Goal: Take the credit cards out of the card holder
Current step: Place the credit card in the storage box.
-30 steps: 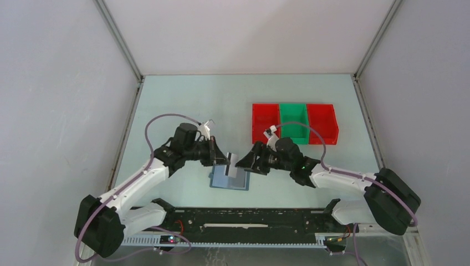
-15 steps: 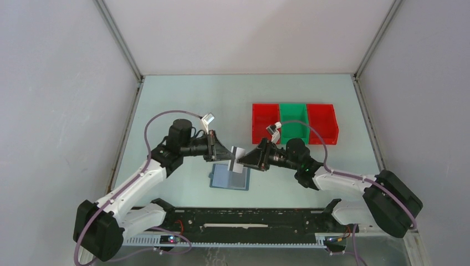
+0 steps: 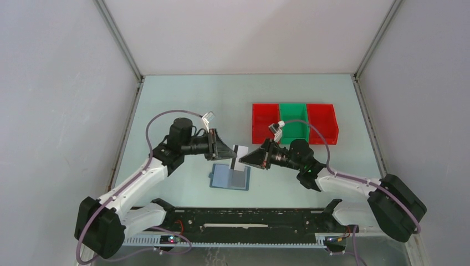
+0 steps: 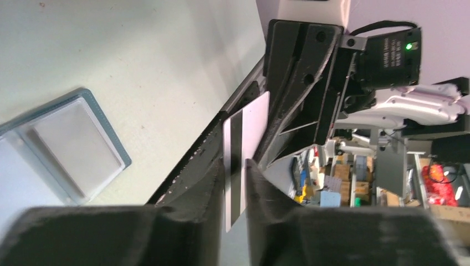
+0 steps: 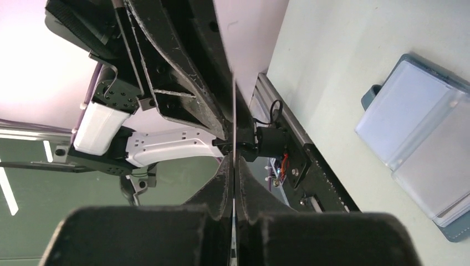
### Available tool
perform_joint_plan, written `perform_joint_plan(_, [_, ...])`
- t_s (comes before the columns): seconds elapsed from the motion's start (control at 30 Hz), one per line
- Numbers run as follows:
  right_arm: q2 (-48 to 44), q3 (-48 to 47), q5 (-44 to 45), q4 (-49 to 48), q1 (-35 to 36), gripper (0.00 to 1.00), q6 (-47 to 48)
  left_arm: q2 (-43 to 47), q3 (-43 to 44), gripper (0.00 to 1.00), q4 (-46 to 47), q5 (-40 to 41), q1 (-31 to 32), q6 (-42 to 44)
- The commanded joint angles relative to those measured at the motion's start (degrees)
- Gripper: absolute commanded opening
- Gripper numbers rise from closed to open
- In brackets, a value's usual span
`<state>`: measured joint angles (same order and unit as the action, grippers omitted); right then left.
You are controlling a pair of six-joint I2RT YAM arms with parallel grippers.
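A white credit card (image 3: 238,157) with a dark stripe hangs in the air between both grippers, above the open blue card holder (image 3: 230,177) that lies flat on the table. My right gripper (image 5: 233,160) is shut on the card's edge (image 5: 233,111), seen edge-on. My left gripper (image 4: 234,163) still straddles the card (image 4: 246,127), jaws slightly apart: the card lies against one finger, with a thin gap to the other. The card holder (image 4: 77,147) shows a pale card behind its clear pocket. In the right wrist view the card holder (image 5: 421,149) lies open at the right.
A row of three bins stands behind the right arm: red (image 3: 265,124), green (image 3: 293,123), red (image 3: 322,124). The black rail (image 3: 244,219) with the arm bases runs along the near edge. Grey walls enclose the table.
The right gripper has closed onto the striped card held up by the left gripper. The left jaws have eased apart a little. Both wrists shifted slightly up and back from the card holder.
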<state>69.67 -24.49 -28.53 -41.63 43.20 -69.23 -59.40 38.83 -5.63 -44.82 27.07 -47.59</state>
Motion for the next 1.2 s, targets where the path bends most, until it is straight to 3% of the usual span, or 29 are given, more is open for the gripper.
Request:
perform_joint_plan(0.0, [-4.3, -1.2, 3.4, 7.5, -0.2, 0.00, 4.5, -0.8, 1.4, 0.36, 0.6, -0.2, -0.1, 0.3])
perform_joint_plan(0.07, [-6.4, -4.2, 5.6, 18.0, -0.4, 0.00, 8.7, -1.1, 2.8, 0.48, -2.7, 1.6, -0.2, 1.9])
perform_joint_plan(0.23, [-12.0, -11.9, 14.8, 44.7, -2.8, 0.00, 18.3, 0.0, 8.0, 0.67, -12.0, 6.2, -2.8, 6.5])
perform_joint_plan(0.37, [-16.0, -17.0, 22.3, 61.2, -6.8, 0.00, 24.4, 2.8, 13.1, 0.68, -21.0, 16.5, -3.5, 11.0])
perform_joint_plan(0.5, [-15.8, -24.7, 35.9, 74.5, -9.2, 0.00, 31.4, 4.5, 15.3, 0.68, -25.9, 24.4, -3.5, 12.9])
perform_joint_plan(0.63, [-11.8, -32.9, 45.6, 81.1, -10.3, 0.00, 38.0, 4.2, 14.2, 0.69, -27.7, 26.2, -3.5, 13.5])
perform_joint_plan(0.8, [-0.2, -44.9, 54.9, 88.3, -10.3, 0.00, 42.6, 4.2, 12.4, 0.69, -27.5, 25.6, -3.5, 13.4])
perform_joint_plan(1.17, [21.4, -65.3, 56.7, 91.6, -9.7, 0.00, 48.1, 5.7, 11.2, 0.69, -29.2, 27.9, -3.5, 14.1])
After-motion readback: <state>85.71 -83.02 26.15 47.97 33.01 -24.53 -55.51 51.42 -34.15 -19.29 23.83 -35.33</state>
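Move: The card stands upright, pinched between both hands. From the right hand the storage box's green middle compartment lies about 25 cm ahead and 25 cm to the right, some 17 cm lower; its left red compartment is level with the green one, only about 12 cm to the right. The open card holder lies about 6 cm to the left, 1 cm back and 20 cm down. From the left hand the green compartment is roughly 24 cm ahead, 28 cm right and 17 cm lower. The left fingers open wide and let go of the card, then back off about 7 cm to the left and 4 cm forward. The right hand keeps its pinch and carries the card right, then forward towards the storage box, some 17 cm each way at nearly the same height, swinging its fingers from pointing left to pointing forward and steeply down. ##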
